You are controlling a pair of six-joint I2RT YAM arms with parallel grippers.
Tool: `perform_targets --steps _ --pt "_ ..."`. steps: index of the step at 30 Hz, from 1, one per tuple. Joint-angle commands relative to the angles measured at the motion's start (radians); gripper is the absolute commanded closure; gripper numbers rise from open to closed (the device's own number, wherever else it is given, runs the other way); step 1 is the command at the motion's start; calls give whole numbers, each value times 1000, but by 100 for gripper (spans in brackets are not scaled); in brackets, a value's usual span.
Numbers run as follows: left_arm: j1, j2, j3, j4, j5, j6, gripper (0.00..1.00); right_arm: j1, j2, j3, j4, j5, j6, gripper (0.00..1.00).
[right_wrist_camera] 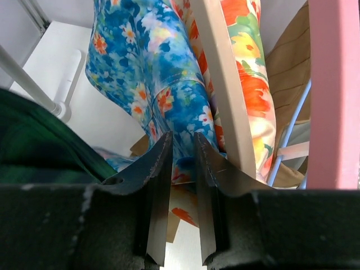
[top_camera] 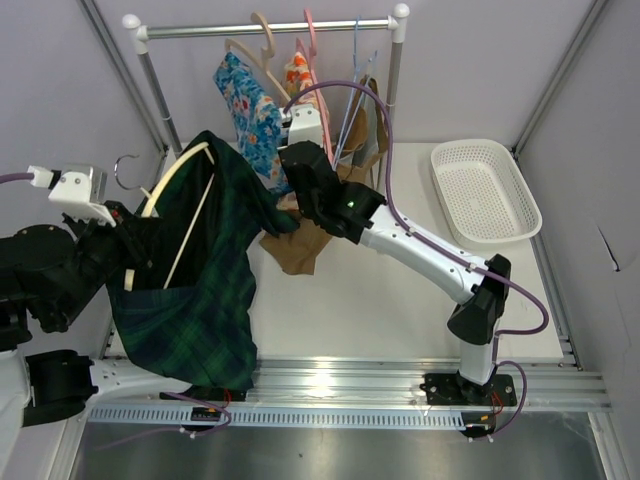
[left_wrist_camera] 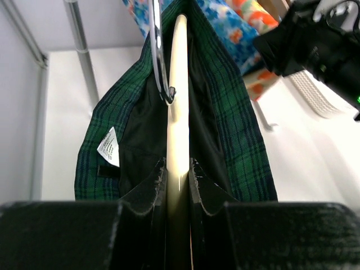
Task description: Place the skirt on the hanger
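The dark green plaid skirt hangs draped over the cream hanger at the left of the table. In the left wrist view the hanger's arm runs straight up between my fingers, with the skirt folded round it and the metal hook above. My left gripper is shut on the hanger. My right gripper hovers at the skirt's upper right edge, beside the hanging clothes. Its jaws stand a little apart with nothing between them. The skirt shows at that view's left.
A clothes rail crosses the back. A blue floral garment, a tan hanger and a pink hanger hang from it. A brown garment lies under the right arm. A white basket sits at the right.
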Motion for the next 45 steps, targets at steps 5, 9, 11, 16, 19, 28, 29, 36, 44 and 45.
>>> perform_targets --steps 5,9,11,16,19,28,29,36,44,45 --pt "-4 90 118 159 -151 94 100 -22 -55 -26 17 -23 41 74" --pt "-4 126 115 228 -161 155 100 -24 -63 -37 19 -26 45 75" --pt "-1 145 116 256 -162 182 100 -26 -66 -40 20 -29 47 75" --pt "137 206 113 319 -9 238 100 -26 -75 -51 20 -40 56 75" --pt "295 211 87 372 163 255 100 -29 -77 -57 20 -47 57 75" --pt "587 297 99 455 458 252 100 -30 -73 -51 7 -77 59 75" --pt "637 304 111 463 481 246 100 -32 -72 -49 2 -83 60 76" --pt "815 381 182 495 656 216 100 -39 -60 -16 -26 -121 67 76" --pt "964 472 236 563 825 183 100 -59 -66 -12 -32 -158 74 76" --pt "978 479 236 572 872 180 100 -61 -66 -11 -33 -164 74 77"
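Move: The rail's free left stretch lies some 32 cm ahead of the left hand, about 8 cm to its right and slightly higher. The rack's left post top stands about 32 cm ahead, level sideways; the tan hanger some 31 cm ahead and 19 cm right; the blue floral garment roughly 22 cm ahead, 18 cm right and lower. From the right hand, that free stretch is about 22 cm ahead, 15 cm left and 12 cm up. Still gripping the skirt's hanger, the left hand carries it about 18 cm forward towards the rail's free left stretch. ##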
